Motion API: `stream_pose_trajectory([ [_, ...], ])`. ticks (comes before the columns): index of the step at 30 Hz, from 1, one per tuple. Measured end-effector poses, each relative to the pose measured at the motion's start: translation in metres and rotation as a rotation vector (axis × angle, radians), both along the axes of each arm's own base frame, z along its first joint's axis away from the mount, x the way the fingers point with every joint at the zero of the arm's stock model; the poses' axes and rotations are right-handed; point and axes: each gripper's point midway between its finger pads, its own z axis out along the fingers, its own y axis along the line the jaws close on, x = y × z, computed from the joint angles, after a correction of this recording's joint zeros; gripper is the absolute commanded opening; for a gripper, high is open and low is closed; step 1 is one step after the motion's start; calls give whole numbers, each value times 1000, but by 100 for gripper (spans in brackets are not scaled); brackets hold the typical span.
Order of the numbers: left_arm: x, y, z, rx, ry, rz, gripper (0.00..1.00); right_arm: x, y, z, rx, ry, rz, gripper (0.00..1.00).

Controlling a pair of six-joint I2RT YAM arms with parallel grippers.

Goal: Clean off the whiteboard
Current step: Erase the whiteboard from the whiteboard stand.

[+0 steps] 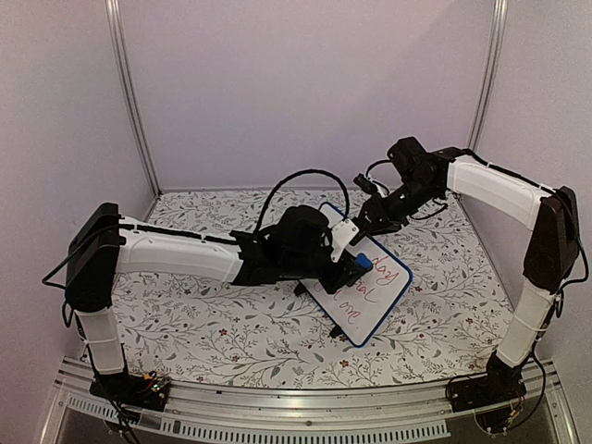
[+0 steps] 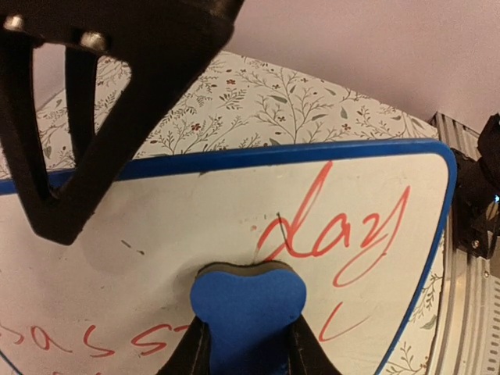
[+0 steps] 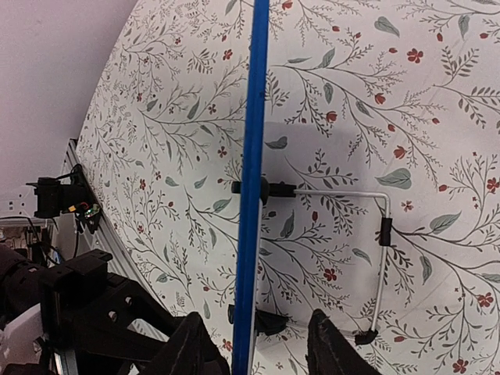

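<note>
The whiteboard (image 1: pixel 375 298), blue-framed with red handwriting, stands tilted on the floral cloth at centre right. My left gripper (image 1: pixel 350 270) is shut on a blue eraser (image 1: pixel 363 262) and presses it flat on the board face. In the left wrist view the eraser (image 2: pixel 247 308) sits between "day" and other red letters on the whiteboard (image 2: pixel 195 211). My right gripper (image 1: pixel 376 220) is at the board's far upper edge. In the right wrist view its fingers (image 3: pixel 191 348) straddle the whiteboard's blue frame (image 3: pixel 254 156) with gaps on both sides, and the gripper (image 3: pixel 254 337) is open.
A wire stand (image 3: pixel 381 258) with black clips props the board from behind. Black feet (image 1: pixel 338 330) rest on the cloth. Pale walls with metal posts (image 1: pixel 129 102) enclose the table, and an aluminium rail (image 1: pixel 296 407) runs along the near edge.
</note>
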Motion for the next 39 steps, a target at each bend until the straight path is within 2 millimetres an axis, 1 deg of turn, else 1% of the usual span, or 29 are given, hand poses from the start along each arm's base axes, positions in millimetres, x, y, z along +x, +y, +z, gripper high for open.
stream_pose_trajectory([
  [7,0,0,-1,-3,2,2,0,-3,3,-1,2,5,12,24],
  [12,0,0,-1,-3,2,2,0,-4,5,-1,4,4,20,8],
  [15,0,0,-1,-3,2,3,0,-5,6,-1,8,14,14,0],
  [29,1,-2,3,-14,-1,3,0,-5,8,1,14,23,5,0],
  [30,1,-3,5,-17,-4,3,0,-5,7,1,12,26,0,0],
  [37,11,-21,38,-77,-57,-6,0,-3,6,-1,3,37,-30,0],
  [39,13,-25,39,-84,-62,-7,0,-3,6,-1,3,40,-34,0],
])
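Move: The whiteboard's upper edge runs between the right hand's half-open fingers, practically at its hand point. For the left hand, gripping the blue eraser against the board, the nearest stretch of that edge is roughly 2 cm ahead, 3 cm right and 4 cm up. The word "day" is about 5 cm to its right, 1 cm back and 2 cm higher; the right gripper is some 6 cm ahead, level sideways and 4 cm above. The board's upper edge is pinched by the right gripper, which goes on closing until nearly shut while easing barely a centimetre left and back. The left hand holds still with the eraser until that grip is made, then sweeps it up and to the right, slightly forward, about 5 cm along the board face to the upper edge, just left of "day"; its fingers keep their hold. ##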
